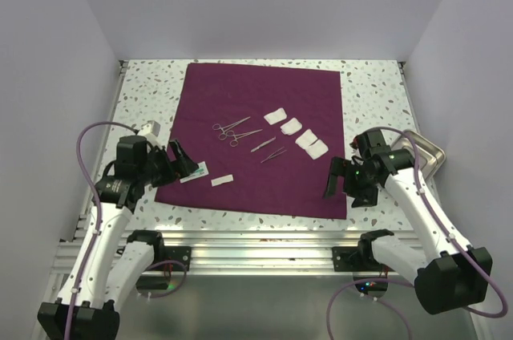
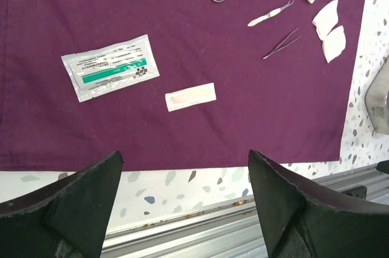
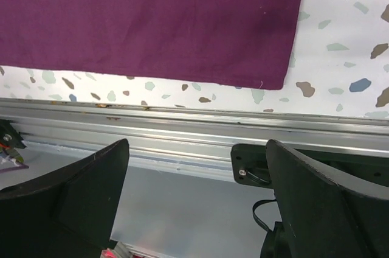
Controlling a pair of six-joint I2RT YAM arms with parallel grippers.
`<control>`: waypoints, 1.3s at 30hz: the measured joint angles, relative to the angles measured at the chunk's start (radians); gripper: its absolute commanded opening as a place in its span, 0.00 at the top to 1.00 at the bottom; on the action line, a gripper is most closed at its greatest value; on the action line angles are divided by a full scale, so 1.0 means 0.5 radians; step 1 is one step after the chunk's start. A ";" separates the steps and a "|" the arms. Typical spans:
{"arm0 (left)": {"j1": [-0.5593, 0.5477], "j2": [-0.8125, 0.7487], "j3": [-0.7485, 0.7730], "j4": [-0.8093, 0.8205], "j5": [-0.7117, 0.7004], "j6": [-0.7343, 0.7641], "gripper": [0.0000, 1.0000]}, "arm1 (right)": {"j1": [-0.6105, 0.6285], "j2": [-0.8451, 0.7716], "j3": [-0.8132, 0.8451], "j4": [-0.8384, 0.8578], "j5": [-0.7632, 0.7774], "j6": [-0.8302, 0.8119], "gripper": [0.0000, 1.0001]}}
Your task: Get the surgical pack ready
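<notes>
The surgical pack, a dark maroon drape (image 1: 240, 91), lies flat across the middle of the table. On it are steel forceps (image 1: 231, 126), tweezers (image 1: 272, 155), several white gauze squares (image 1: 291, 125), a sealed packet (image 1: 195, 172) and a small white strip (image 1: 222, 180). My left gripper (image 1: 183, 162) hovers open at the drape's near left edge. In the left wrist view the drape (image 2: 182, 39) fills most of the frame, and the left gripper (image 2: 185, 156) holds nothing. My right gripper (image 1: 337, 182) stands open by the near right corner. The right wrist view shows that corner of the drape (image 3: 152, 20) and the empty right gripper (image 3: 197, 143).
A shiny steel tray (image 1: 429, 155) sits on the speckled tabletop right of the drape, behind the right arm. An aluminium rail (image 3: 182, 130) runs along the near table edge. White walls close in the left, right and back sides.
</notes>
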State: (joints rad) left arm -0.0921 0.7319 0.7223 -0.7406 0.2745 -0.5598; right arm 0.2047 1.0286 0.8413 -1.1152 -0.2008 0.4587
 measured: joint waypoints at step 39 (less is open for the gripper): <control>-1.279 2.586 1.440 0.657 -0.565 0.867 0.81 | 0.022 0.165 0.248 0.003 -0.313 -0.061 0.06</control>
State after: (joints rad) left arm -0.7319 2.0251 1.4422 -0.4122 -0.0082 -0.1265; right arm 0.2157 1.1110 0.9653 -1.1137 -0.3573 0.4282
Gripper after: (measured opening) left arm 0.187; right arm 0.940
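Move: For the left hand the straight tweezers lie about 16 cm ahead, 29 cm to its right and 16 cm below. At that same table depth, the bent-tip tool is some 20 ahead and 26 right, and the nearer ring-handled forceps 23 ahead and 20 right; the near gauze pair lies 20 ahead and 43 right. From the right hand the tweezers are roughly 22 cm ahead, 24 left and 11 below. Sweeping to the right first, then curving forward and finally sinking steeply, the left hand travels some 23 cm right, 14 cm forward and 13 cm down to just above the straight tweezers' joined end. On the way it turns about 45 degrees clockwise, its left side rising, and its fingers narrow from wide open to a small gap. The open right hand drifts a few centimetres left and up. ##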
